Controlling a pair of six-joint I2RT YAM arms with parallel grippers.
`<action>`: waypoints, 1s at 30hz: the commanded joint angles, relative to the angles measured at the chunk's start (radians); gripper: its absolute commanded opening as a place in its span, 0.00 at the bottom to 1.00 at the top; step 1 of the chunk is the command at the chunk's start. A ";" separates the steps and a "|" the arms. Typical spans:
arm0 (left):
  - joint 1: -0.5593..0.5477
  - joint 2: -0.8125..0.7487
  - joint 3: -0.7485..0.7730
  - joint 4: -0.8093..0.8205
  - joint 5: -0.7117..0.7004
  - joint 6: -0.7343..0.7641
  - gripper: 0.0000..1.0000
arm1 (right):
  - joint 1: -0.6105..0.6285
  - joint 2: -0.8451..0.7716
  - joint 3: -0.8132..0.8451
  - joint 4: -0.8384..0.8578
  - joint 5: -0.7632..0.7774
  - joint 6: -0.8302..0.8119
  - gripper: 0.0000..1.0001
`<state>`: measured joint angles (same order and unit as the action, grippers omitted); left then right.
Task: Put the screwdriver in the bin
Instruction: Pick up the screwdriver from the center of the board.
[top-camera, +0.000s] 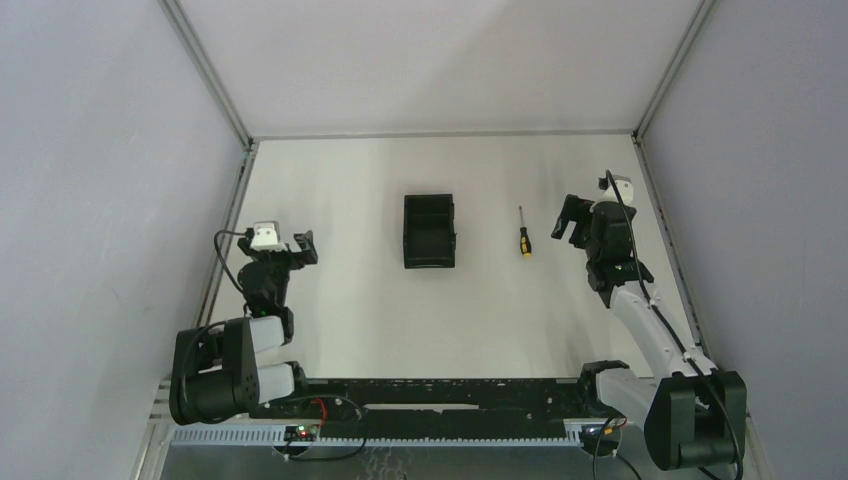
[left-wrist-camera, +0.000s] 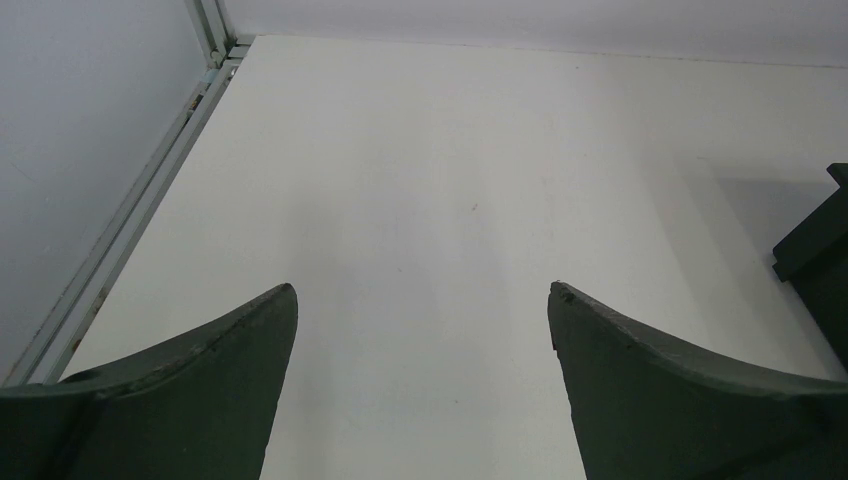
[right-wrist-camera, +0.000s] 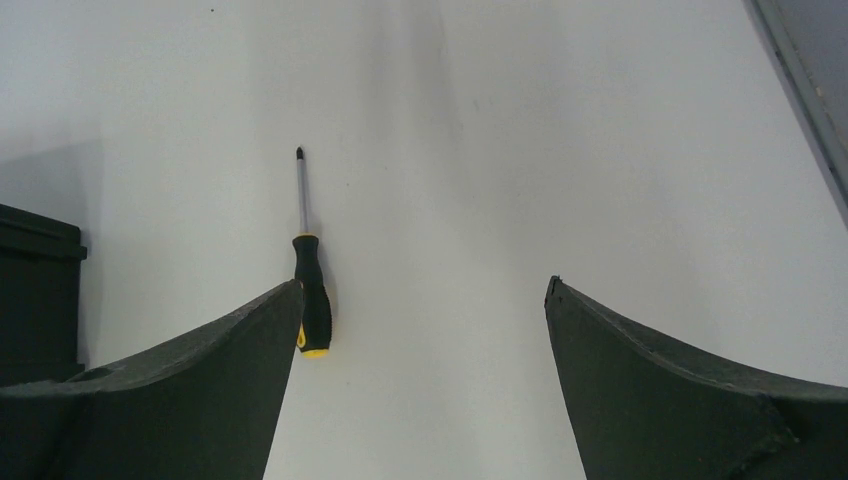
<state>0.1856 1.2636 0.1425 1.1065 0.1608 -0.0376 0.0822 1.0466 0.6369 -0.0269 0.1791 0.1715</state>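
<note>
The screwdriver (top-camera: 523, 238) lies flat on the white table, silver shaft pointing away, black-and-yellow handle nearest. In the right wrist view it (right-wrist-camera: 310, 290) lies just beside my left fingertip. The black bin (top-camera: 430, 231) stands open-topped to its left, at the table's middle; its edge shows in the right wrist view (right-wrist-camera: 38, 290) and the left wrist view (left-wrist-camera: 820, 265). My right gripper (top-camera: 567, 220) is open and empty, a little right of the screwdriver. My left gripper (top-camera: 302, 248) is open and empty, well left of the bin.
Grey walls with metal frame rails (top-camera: 228, 230) bound the table on the left, back and right. A black rail with cables (top-camera: 440, 400) runs along the near edge between the arm bases.
</note>
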 joint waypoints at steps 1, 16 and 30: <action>-0.004 0.001 -0.018 0.099 0.000 -0.008 1.00 | 0.005 -0.031 0.041 0.006 0.012 -0.045 1.00; -0.004 0.002 -0.019 0.099 -0.001 -0.008 1.00 | 0.036 0.121 0.389 -0.391 -0.103 -0.081 1.00; -0.005 0.002 -0.018 0.098 0.000 -0.008 1.00 | 0.146 0.396 0.683 -0.674 -0.023 -0.032 1.00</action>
<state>0.1856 1.2636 0.1425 1.1065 0.1608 -0.0376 0.2012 1.3808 1.2423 -0.5900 0.1242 0.1135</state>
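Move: The screwdriver lies about 9 cm to the right hand's left and some 5 cm ahead, roughly 15 cm below, its shaft pointing away from the robot. The black bin stands some 24 cm left of the screwdriver, about level with it. From the left hand, the screwdriver is some 54 cm to the right, 5 cm ahead and about 12 cm lower. Open right hand arcs about 5 cm left and forward, rising then dipping, towards above the screwdriver, fingers tipping down. ##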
